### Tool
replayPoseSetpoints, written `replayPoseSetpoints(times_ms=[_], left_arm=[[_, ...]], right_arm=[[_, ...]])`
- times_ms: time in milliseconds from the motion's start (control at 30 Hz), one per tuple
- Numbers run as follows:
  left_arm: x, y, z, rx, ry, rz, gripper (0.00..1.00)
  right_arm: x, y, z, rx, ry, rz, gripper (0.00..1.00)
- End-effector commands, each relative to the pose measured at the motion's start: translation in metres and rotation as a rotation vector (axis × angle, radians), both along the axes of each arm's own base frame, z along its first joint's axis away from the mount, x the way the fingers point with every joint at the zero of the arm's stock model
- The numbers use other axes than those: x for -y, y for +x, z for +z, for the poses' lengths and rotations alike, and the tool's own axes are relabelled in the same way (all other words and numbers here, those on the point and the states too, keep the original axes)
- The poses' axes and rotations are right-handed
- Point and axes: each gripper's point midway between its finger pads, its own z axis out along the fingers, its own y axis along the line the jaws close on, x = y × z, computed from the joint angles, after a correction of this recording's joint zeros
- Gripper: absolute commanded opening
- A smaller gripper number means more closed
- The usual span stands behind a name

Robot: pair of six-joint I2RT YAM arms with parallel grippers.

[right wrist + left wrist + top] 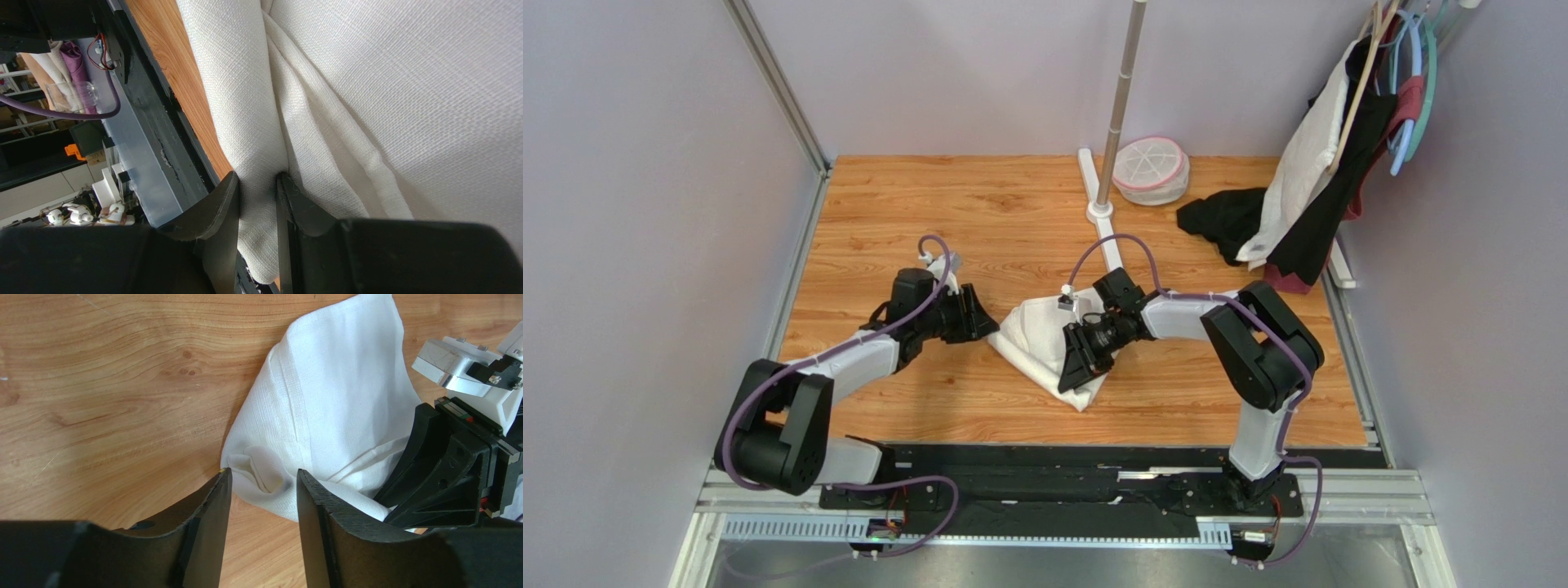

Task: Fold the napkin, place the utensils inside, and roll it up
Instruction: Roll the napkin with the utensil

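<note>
The cream-white napkin [1038, 343] lies bunched and folded on the wooden table between the two arms. My right gripper [1078, 361] reaches in from the right and is shut on a thick fold of the napkin [399, 92], the cloth pinched between its fingers [258, 177]. My left gripper [979, 325] sits just left of the napkin's left corner. In the left wrist view its jaws [263, 471] stand open with the napkin's rounded corner between them, the tips at the cloth. The utensils are out of view.
A metal pole on a white base [1120, 110] stands at the back, next to a round white container with a pink rim [1151, 169]. A black cloth [1225, 221] and garments on hangers [1333, 147] fill the back right. A black rail [1075, 459] runs along the near edge.
</note>
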Motion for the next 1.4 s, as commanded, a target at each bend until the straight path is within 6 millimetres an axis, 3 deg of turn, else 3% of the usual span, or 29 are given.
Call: replayPoseSetpoints(times_ms=[0, 133, 300, 333, 467, 533, 700, 800, 833, 900, 1033, 1200, 1367], left_arm=[[0.017, 0.014, 0.010, 0.062, -0.067, -0.062, 0.50], [0.021, 0.015, 0.005, 0.056, -0.094, -0.066, 0.45], [0.026, 0.018, -0.002, 0.039, -0.115, -0.070, 0.20], [0.027, 0.019, -0.004, 0.028, -0.116, -0.072, 0.14], [0.024, 0.021, -0.018, -0.043, -0.077, -0.054, 0.00], [0.023, 0.022, -0.024, -0.080, -0.058, -0.051, 0.00], [0.024, 0.022, -0.034, -0.146, -0.037, -0.058, 0.00], [0.023, 0.023, -0.038, -0.172, -0.022, -0.062, 0.00], [0.023, 0.023, -0.040, -0.176, -0.019, -0.061, 0.00], [0.023, 0.022, -0.041, -0.184, -0.016, -0.062, 0.00], [0.023, 0.023, -0.042, -0.187, -0.014, -0.065, 0.00], [0.023, 0.023, -0.043, -0.195, -0.008, -0.070, 0.00], [0.024, 0.024, -0.042, -0.196, -0.006, -0.076, 0.00]], right_arm=[[0.016, 0.005, -0.031, -0.012, -0.120, -0.040, 0.04], [0.021, 0.010, -0.034, -0.029, -0.135, -0.061, 0.04], [0.021, 0.013, -0.033, -0.021, -0.140, -0.064, 0.06], [0.022, 0.015, -0.030, -0.016, -0.144, -0.065, 0.12], [0.020, 0.027, -0.001, 0.056, -0.135, -0.078, 0.39], [0.021, 0.035, 0.013, 0.098, -0.154, -0.092, 0.50], [0.021, 0.058, 0.059, 0.266, -0.163, -0.138, 0.55], [0.018, 0.070, 0.074, 0.442, -0.234, -0.151, 0.56], [0.009, 0.065, 0.083, 0.514, -0.233, -0.129, 0.56], [0.007, 0.071, 0.084, 0.636, -0.291, -0.129, 0.57], [-0.021, 0.060, 0.085, 0.825, -0.320, -0.066, 0.57], [-0.032, 0.061, 0.063, 0.997, -0.444, -0.002, 0.57], [-0.041, 0.055, 0.038, 1.030, -0.490, 0.081, 0.57]])
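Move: The open left end of the napkin roll lies about 2 cm ahead of the left hand, 3 cm to its right and 4 cm below; the loose flat part of the napkin is some 5 cm ahead of that hand, 9 cm right and 5 cm down. The right hand still pinches the roll near its right end; the roll's middle is around 3 cm ahead and 5 cm to its left, about level, and the roll's left end 8 cm ahead and 11 cm left. The roll's left end gets the left hand first: it sinks about 4 cm, easing forward and right, shuts its fingers on the cloth there and stays. Only then do the right fingers open off the roll's right end; that hand lifts 7 cm while going forward, swings left over the roll and comes partway down, tilting steeper, open fingers above the middle. ##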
